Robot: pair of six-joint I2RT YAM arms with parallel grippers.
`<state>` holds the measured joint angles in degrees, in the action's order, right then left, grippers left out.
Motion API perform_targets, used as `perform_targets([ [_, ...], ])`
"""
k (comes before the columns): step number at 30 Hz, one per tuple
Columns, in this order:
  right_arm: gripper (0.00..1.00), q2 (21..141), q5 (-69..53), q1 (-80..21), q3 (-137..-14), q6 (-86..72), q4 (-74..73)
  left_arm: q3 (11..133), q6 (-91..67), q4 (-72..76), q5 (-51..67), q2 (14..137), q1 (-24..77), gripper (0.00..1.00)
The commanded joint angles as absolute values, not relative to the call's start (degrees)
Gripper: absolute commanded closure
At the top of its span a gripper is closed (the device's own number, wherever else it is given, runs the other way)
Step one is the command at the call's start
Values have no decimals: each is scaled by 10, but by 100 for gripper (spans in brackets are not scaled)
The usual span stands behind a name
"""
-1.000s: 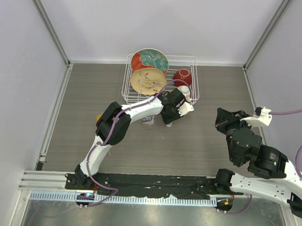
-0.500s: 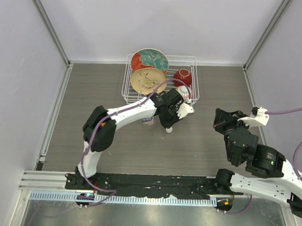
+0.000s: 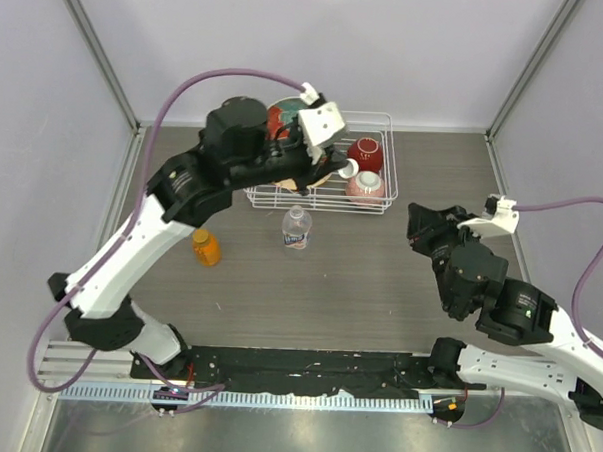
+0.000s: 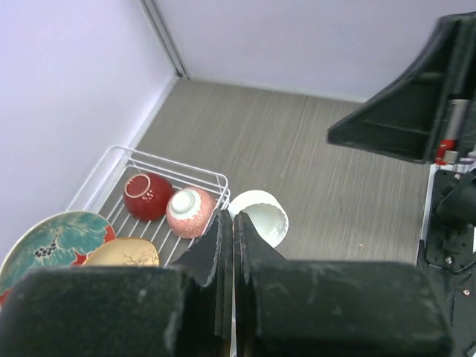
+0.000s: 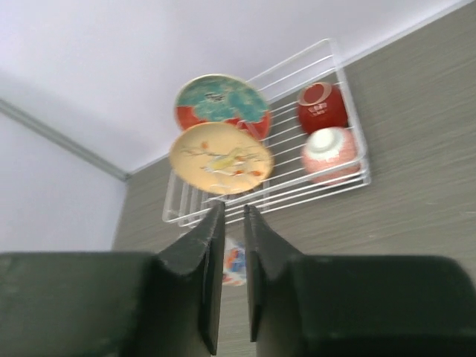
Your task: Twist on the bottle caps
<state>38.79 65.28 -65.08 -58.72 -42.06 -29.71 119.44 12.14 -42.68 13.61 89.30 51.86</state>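
The clear water bottle [image 3: 296,229] stands upright on the table in front of the rack, and its neck shows no cap. The squat orange bottle [image 3: 205,247] stands to its left; I cannot make out an orange cap apart from it. My left gripper [image 3: 336,167] is raised over the rack's front edge, shut on the rim of the white cap [image 3: 347,167]. In the left wrist view the white cap [image 4: 264,219] sits at the tips of the left gripper [image 4: 233,214]. My right gripper [image 3: 417,226] is right of the clear bottle. In its wrist view the right gripper [image 5: 234,207] is empty, fingers a narrow slit apart, with the clear bottle [image 5: 234,260] beyond.
A white wire dish rack [image 3: 390,140] at the back holds a red bowl [image 3: 365,152], a pink bowl [image 3: 365,187], a teal-and-red plate [image 5: 222,104] and a yellow plate [image 5: 221,158]. Walls close in the table at the left, back and right.
My left arm has lifted from the table beside the clear bottle and swung up over the rack with the white cap. The orange bottle is now uncovered. My right gripper has edged left.
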Motion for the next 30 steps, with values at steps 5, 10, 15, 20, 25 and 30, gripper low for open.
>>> perform_targets([
  [5,38,500,372,-651,-681,-388,-133,1052,123,-237,-53,794,528,100],
  [10,25,523,268,-651,-652,-424,-41,777,225,-16,-8,624,528,100],
  [15,24,500,208,-636,-591,-491,78,689,203,46,-27,571,529,100],
  [20,24,493,185,-621,-563,-544,101,625,187,114,-30,535,528,100],
  [25,27,496,172,-589,-519,-653,140,591,182,142,-31,503,529,100],
  [30,27,520,123,-565,-484,-692,226,559,163,128,-25,476,528,100],
])
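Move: Level with the left hand and only 1–2 cm to its right is the white cap, already pinched in the shut fingertips; it lies about 3 cm ahead of the right hand, 14 cm to its left and 10 cm above. The open water bottle stands about 12 cm ahead of the right hand, 24 cm to its left and some 26 cm below. The pink bowl is roughly 27 cm ahead, 7 cm left and 30 cm down. Swinging quickly to its left by about 18 cm and rising some 5 cm, the right hand opens wide and closes in on the cap, yawing some 40 degrees counter-clockwise, then rolling left side up almost on the spot. Meanwhile the left hand keeps its grip on the cap and carries it about 10 cm left, rising slightly, dipping and partly recovering, while its fingers tip up. ##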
